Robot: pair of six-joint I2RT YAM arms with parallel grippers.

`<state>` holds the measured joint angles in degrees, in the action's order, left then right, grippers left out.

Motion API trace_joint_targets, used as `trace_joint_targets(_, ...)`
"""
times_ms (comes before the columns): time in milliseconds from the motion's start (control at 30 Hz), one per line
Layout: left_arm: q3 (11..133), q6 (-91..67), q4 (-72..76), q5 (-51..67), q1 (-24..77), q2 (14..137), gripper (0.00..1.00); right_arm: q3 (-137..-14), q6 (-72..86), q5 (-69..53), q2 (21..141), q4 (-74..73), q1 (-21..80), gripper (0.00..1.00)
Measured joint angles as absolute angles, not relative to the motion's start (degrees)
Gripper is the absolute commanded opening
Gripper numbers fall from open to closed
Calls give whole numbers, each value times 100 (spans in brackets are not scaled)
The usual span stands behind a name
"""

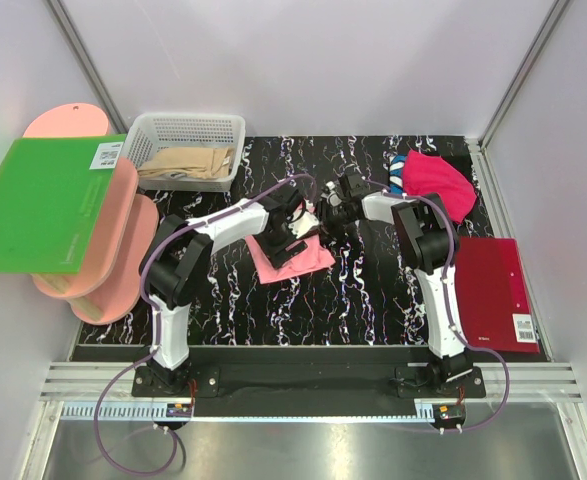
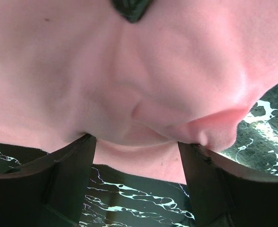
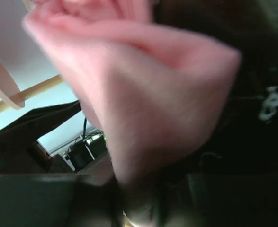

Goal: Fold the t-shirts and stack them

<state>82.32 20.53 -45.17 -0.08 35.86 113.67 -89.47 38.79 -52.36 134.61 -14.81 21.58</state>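
A salmon-pink t-shirt lies partly folded on the black marbled table, near its middle. My left gripper stands over the shirt's left edge. In the left wrist view the left gripper is open, its fingertips resting against the pink cloth. My right gripper meets the shirt from the right. In the blurred right wrist view a fold of pink cloth runs down into the right gripper, which is shut on it. A magenta t-shirt lies at the back right, a bit of blue cloth at its left edge.
A dark-red board lies flat at the right edge. A green board rests on pink shelves at the left. A white basket holding beige cloth stands at the back left.
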Motion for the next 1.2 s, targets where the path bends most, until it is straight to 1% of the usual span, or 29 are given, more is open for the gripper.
trace_joint_targets(67,8232,2053,-4517,-1,3586,11367,75,-8910,3876,-5269,13491,-1450,2174,3)
trace_joint_targets(100,8232,2053,-4517,1,3586,11367,76,-8886,3874,-5275,13491,-1413,2178,0)
trace_joint_targets(333,8438,2043,-4762,82,3430,11139,81,-8744,3844,-5321,13406,-1306,2193,0)
trace_joint_targets(400,8663,2021,-4904,106,3284,10851,85,-8733,3837,-5264,13358,-1372,2213,0)
trace_joint_targets(467,8888,1997,-5002,115,3107,10453,89,-8733,3839,-5199,13312,-1433,2220,0)
trace_joint_targets(533,9144,1968,-5105,148,2842,9909,97,-8737,3841,-5157,13225,-1516,2196,0)
trace_joint_targets(567,9233,1959,-5124,187,2670,9607,99,-8753,3841,-5159,13176,-1555,2182,0)
trace_joint_targets(700,9371,1951,-5218,274,1852,8348,99,-8923,3852,-5181,13032,-1638,1968,0)
trace_joint_targets(767,9142,1966,-5214,261,1658,7859,98,-9039,3876,-5203,13006,-1647,1763,0)
trace_joint_targets(867,8451,1990,-5365,279,1627,7242,97,-9299,3909,-5205,12991,-1662,1313,0)
trace_joint_targets(1067,7321,1990,-5518,314,1603,7107,97,-9883,3966,-5214,12910,-1850,548,0)
trace_joint_targets(1200,7091,1986,-5557,364,1564,7107,96,-10372,4091,-5266,12844,-2003,148,0)
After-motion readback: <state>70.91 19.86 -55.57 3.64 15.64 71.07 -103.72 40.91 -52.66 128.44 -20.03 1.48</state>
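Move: Just beneath the left hand's spread fingers lies the folded pink t-shirt, its middle about 2 cm to their right and 1 cm ahead. From the right hand, whose part-closed fingers straddle its far right edge, the t-shirt's middle is some 7 cm left and 6 cm back. The stack with the crimson shirt is roughly 26 cm right and 5 cm ahead of the right hand; the white basket is about 20 cm ahead and 19 cm left of the left hand. Pinching shut on the t-shirt's edge, the right hand pauses low, then carries it right, forward and up towards the stack, about 20 cm level and 11 cm up, swinging some 20 degrees clockwise. The left hand, first resting on the cloth, lifts off about 27 cm as its fingers open wider, swings left 14 cm towards its own side and sinks back 10 cm. ##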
